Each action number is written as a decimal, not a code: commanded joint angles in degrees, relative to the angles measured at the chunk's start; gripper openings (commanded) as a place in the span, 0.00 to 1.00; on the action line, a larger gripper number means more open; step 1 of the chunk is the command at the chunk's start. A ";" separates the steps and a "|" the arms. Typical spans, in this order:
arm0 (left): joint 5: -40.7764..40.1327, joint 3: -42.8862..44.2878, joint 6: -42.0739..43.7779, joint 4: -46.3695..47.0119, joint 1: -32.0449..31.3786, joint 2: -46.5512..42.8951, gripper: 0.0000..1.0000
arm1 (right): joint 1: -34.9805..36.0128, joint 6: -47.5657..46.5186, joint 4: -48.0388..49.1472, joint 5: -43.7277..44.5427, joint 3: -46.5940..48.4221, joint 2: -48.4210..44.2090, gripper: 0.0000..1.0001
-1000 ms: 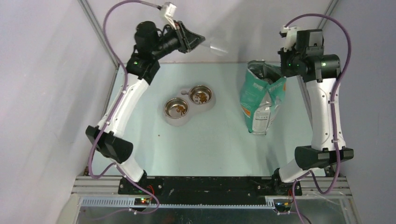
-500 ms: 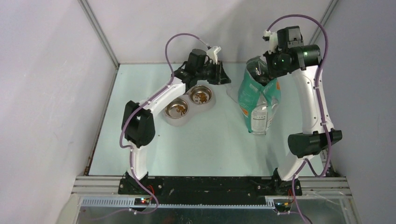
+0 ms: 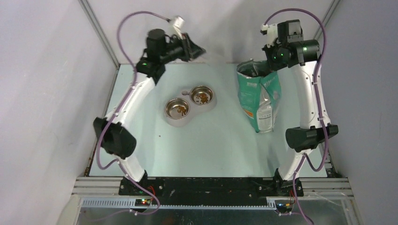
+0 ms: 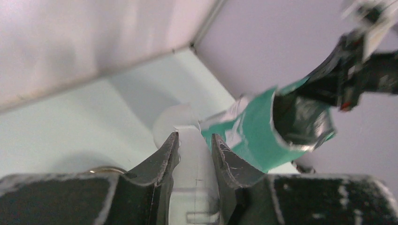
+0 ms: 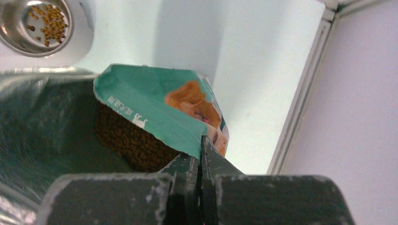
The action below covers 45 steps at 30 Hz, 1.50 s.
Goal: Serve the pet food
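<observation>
Pet food (image 5: 126,140) fills the open teal bag (image 3: 258,98) as a dark brown mass; the bag stands at the right. My right gripper (image 5: 201,140) is shut on the bag's torn top rim (image 5: 155,112), and in the top view it (image 3: 268,63) holds the mouth up. More kibble lies in the two steel bowls (image 3: 177,108) (image 3: 202,96). My left gripper (image 3: 201,49) hangs high at the back left, shut on the flat handle of a clear plastic scoop (image 4: 195,159). The scoop's cup (image 4: 174,121) points toward the bag (image 4: 263,131); I cannot tell whether anything is in it.
The twin bowls share one pale grey stand (image 3: 211,107) in the middle of the light table (image 3: 211,145). White walls with a metal corner post (image 3: 101,37) close in the back and left. The right wall's rail (image 5: 300,103) runs close beside the bag.
The left arm dipped down beside the bag half a second ago and has swung back up to the rear left. The right gripper shifted left with the bag's rim.
</observation>
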 commanded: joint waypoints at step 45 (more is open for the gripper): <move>-26.26 -21.75 12.64 17.43 -17.92 -10.48 0.00 | 16.00 17.78 10.97 -2.06 -7.36 2.34 0.00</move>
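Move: Some 22 cm to the left hand's right, 5 cm nearer the base and 5 cm lower lies the bag's mouth, where the empty scoop in that hand is to go. The right bowl is about 33 cm straight below the left hand, 2 cm farther out; the left bowl, equally low, is 13 cm to its left and 7 cm back. From the right hand, already shut on the bag's rim, the mouth's middle is 7 cm left, 1 cm back and 3 cm lower, and the scoop's cup about 20 cm left, 8 cm ahead and level. Lifting the scoop about 14 cm while drawing back, the left hand then sinks some 22 cm and swings right, dipping the scoop into the bag's mouth with its grip kept. Meanwhile the right hand keeps the rim pinched and pulls it about 13 cm left to meet the scoop, sinking slightly towards the end. ##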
